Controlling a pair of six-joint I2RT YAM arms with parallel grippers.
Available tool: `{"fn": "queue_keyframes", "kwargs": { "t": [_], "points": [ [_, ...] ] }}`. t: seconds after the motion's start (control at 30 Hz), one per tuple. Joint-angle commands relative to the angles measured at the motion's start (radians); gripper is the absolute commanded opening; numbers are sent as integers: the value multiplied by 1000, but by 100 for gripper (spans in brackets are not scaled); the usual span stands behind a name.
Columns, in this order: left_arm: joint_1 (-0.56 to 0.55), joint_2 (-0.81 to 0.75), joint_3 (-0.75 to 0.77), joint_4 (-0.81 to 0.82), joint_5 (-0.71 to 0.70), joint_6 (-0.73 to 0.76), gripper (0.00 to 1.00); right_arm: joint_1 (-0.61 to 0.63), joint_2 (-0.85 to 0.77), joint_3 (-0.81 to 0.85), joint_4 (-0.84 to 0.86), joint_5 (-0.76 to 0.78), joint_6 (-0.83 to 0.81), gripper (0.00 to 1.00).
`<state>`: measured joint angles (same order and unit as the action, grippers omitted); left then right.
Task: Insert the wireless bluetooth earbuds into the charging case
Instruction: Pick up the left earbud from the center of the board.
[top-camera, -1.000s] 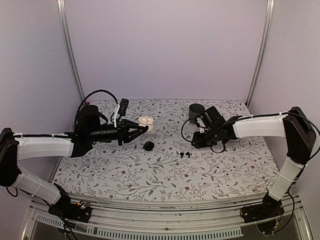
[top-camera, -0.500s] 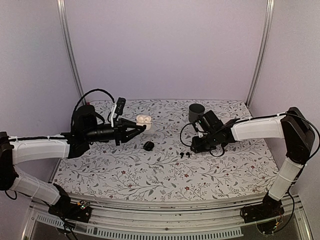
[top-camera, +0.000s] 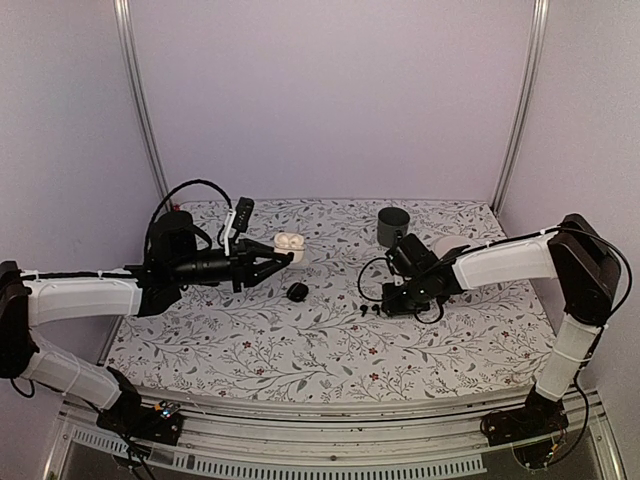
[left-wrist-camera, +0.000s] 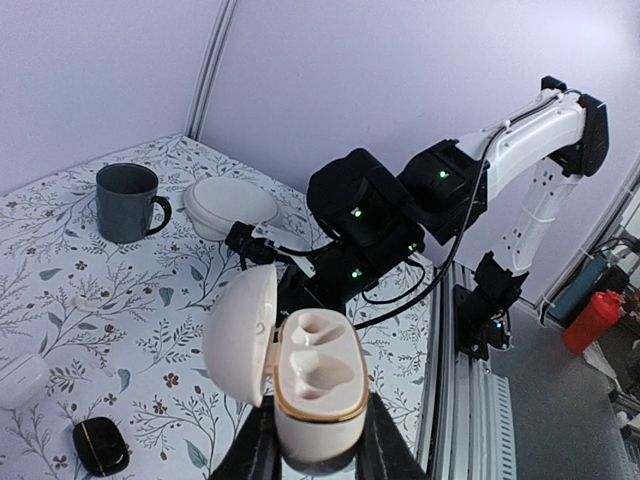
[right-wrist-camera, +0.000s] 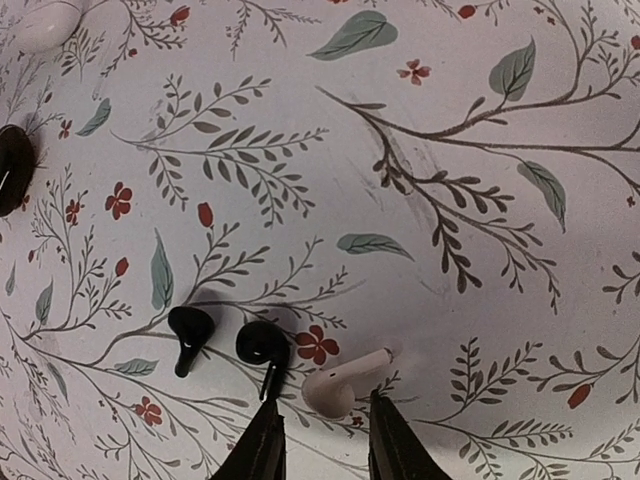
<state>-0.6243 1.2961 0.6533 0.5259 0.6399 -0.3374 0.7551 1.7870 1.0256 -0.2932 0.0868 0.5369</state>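
Observation:
My left gripper (left-wrist-camera: 320, 442) is shut on the base of a white charging case (left-wrist-camera: 315, 385), held above the table with its lid swung open to the left and both wells empty. The top view shows the same case (top-camera: 289, 242) at the tip of the left gripper (top-camera: 278, 256). My right gripper (right-wrist-camera: 325, 428) hangs low over the cloth, jaws open, with a white earbud (right-wrist-camera: 340, 384) lying between the fingertips and untouched. Two black earbuds (right-wrist-camera: 188, 335) (right-wrist-camera: 262, 345) lie just left of it. From above, the right gripper (top-camera: 386, 300) sits beside the black earbuds (top-camera: 368, 310).
A round black case (top-camera: 297, 291) lies between the arms. At the back stand a grey mug (top-camera: 392, 225) and a white lidded dish (left-wrist-camera: 232, 203). Another white case (left-wrist-camera: 20, 380) rests on the floral cloth near the black case (left-wrist-camera: 100, 447).
The right gripper has come down over the earbuds on the cloth. The left gripper keeps the open case almost still.

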Motion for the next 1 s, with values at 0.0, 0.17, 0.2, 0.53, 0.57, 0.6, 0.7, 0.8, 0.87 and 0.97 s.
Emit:
{"fn": "queue_keyframes", "kwargs": {
  "t": [0.0,0.17,0.2,0.53,0.57,0.6,0.7,0.8,0.87,0.97],
  "points": [
    [10,8,12,16,6,5,0,22,20,2,-21,59,101,31],
    [9,16,-2,46,-10,-1,0,49,53,34,-55,109,185,30],
    [8,18,-10,62,-22,-3,0,55,58,37,-58,117,209,30],
    [-205,64,-99,192,-457,155,0,67,63,31,-55,174,292,31],
    [-221,81,-99,191,-500,164,0,68,67,35,-56,174,290,32],
    [-236,96,-99,197,-527,173,0,68,72,41,-55,172,289,32],
    [-259,137,-110,223,-580,178,0,68,87,54,-49,158,283,32],
    [-268,170,-127,264,-589,167,0,68,95,62,-44,159,280,32],
    [-272,191,-134,284,-589,162,0,67,101,71,-44,161,275,32],
    [-276,216,-136,294,-584,152,0,68,117,85,-51,160,271,32]
  ]
}}
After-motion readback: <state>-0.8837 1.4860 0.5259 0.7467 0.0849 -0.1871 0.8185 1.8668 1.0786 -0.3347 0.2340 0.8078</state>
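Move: The white earbud to be picked up lies almost under the right gripper, about 1 cm ahead of it, level sideways and some 3 cm down. From the same gripper the nearer black earbud is about 3 cm left and 1 cm ahead, the farther one about 5 cm left and 1 cm ahead, the black case about 17 cm left and 5 cm ahead. From the left gripper the white earbud lies roughly 7 cm ahead, 16 cm right and 24 cm below. Ease the right gripper down about 1.5 cm over the white earbud, drawing back a centimetre and coming forward again, while turning it some 15 degrees clockwise so the part-open fingertips line up around the earbud; don't close. After a short pause, lower the left gripper about 9 cm and a little right, still gripping the open white case, turning counter-clockwise with its left side rising. ##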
